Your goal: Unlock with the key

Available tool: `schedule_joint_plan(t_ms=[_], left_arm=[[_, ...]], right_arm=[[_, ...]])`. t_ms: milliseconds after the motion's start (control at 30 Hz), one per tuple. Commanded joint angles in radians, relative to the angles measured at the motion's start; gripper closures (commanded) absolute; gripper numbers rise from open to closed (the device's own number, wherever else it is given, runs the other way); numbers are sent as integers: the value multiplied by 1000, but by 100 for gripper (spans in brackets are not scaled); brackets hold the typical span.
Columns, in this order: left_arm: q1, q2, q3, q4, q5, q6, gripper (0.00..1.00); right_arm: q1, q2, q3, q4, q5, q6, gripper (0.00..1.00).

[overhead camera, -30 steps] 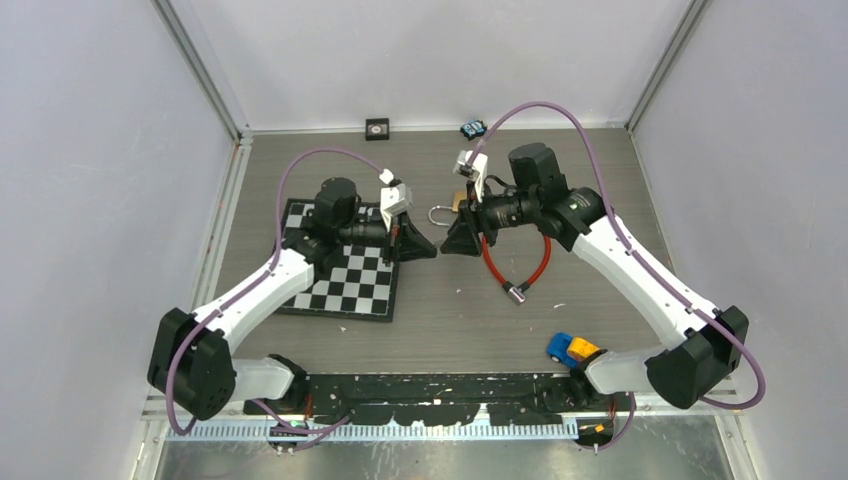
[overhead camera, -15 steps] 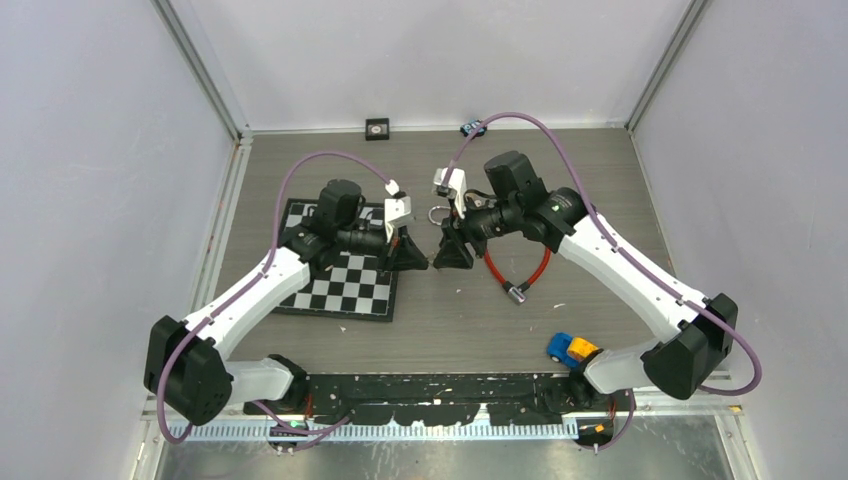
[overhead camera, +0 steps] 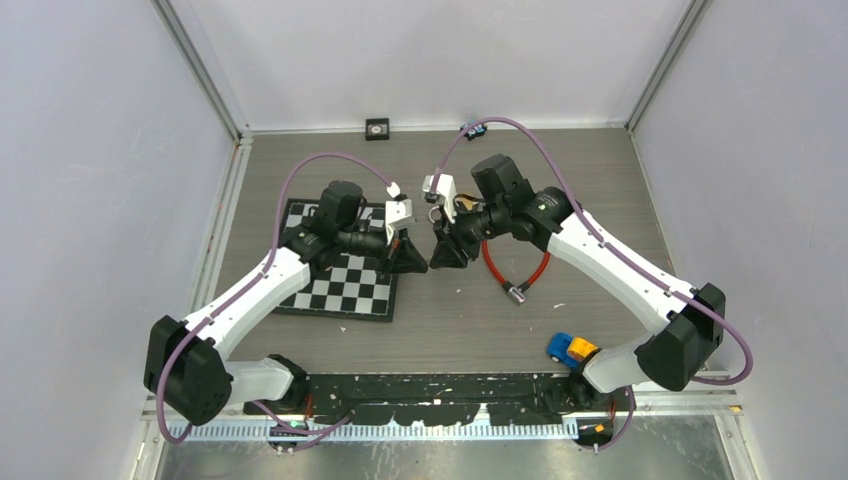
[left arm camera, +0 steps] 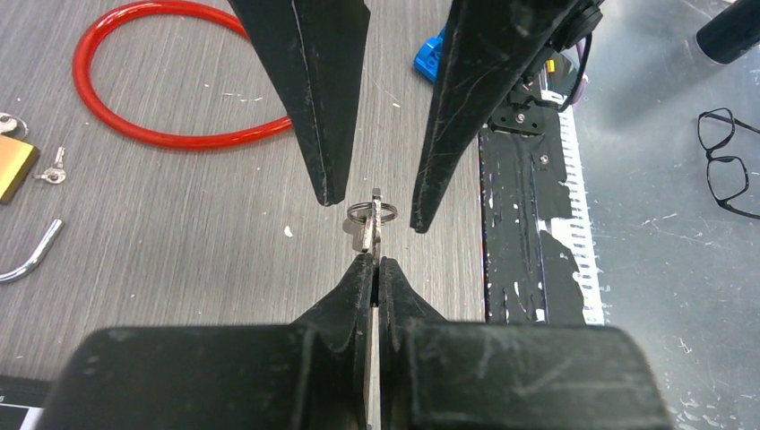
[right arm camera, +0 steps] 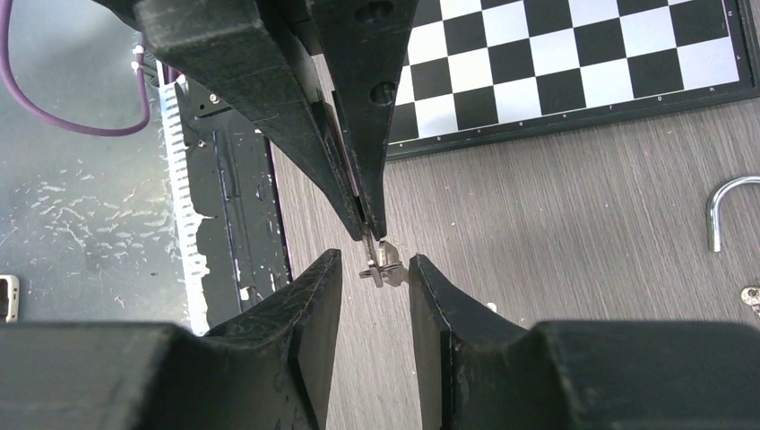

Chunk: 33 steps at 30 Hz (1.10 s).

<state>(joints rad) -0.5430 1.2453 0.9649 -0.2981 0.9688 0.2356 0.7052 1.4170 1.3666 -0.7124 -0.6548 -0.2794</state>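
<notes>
My left gripper (left arm camera: pixel 376 262) is shut on a small silver key (left arm camera: pixel 370 224), whose ring end sticks out past the fingertips. My right gripper (right arm camera: pixel 375 258) faces it tip to tip, open, one jaw on each side of the key (right arm camera: pixel 384 262) with a gap on both sides. From above, the two grippers (overhead camera: pixel 422 264) (overhead camera: pixel 437 262) meet above the table, right of the chessboard. The brass padlock (left arm camera: pixel 13 166) lies on the table beyond, with a silver shackle (left arm camera: pixel 31 255) near it and another small key (left arm camera: pixel 52 170) beside the body.
A red cable loop (overhead camera: pixel 488 262) lies under the right arm. The chessboard (overhead camera: pixel 345 275) is under the left arm. A blue and yellow toy car (overhead camera: pixel 570 348) sits near the front edge. Glasses (left arm camera: pixel 730 161) lie off the table.
The right arm swung left until its jaws straddle the key, and they have narrowed. The left gripper shifted slightly forward and stayed shut on the key.
</notes>
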Motion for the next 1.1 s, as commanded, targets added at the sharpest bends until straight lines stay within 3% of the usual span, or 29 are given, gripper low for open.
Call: schedule_joint_plan(t_ms=[0,767,1067], left_arm=[[-3,-22,40,7,36,-7,100],[-4,-23,20,50,45,-39,100],[-3,-26,15,54,44,-43,100]], right_arm=[[5,4,43,36,-3,10,62],[4,10,44,71,-28,60,70],[4,21,34,79,-43,66,87]])
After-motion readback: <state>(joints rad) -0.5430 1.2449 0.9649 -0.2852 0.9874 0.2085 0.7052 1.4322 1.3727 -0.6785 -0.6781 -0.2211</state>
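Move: The key sticks out of my left fingertips, its middle about 2 cm to the right of my left hand and 1 cm below. From my right hand the same key lies roughly 1 cm to the left and 1 cm below, between the open fingers. From my right hand, the loose shackle is on the table some 11 cm ahead and 1 cm left, with the padlock body about 13 cm ahead and 5 cm right, both around 20 cm below. I close my right fingers around the ring end of the key, from nearly half open to almost shut, the last part quickest, while easing that hand about 1 cm left towards my left fingertips and, late on, half a centimetre up. My left hand stays put and keeps its pinch on the key. ##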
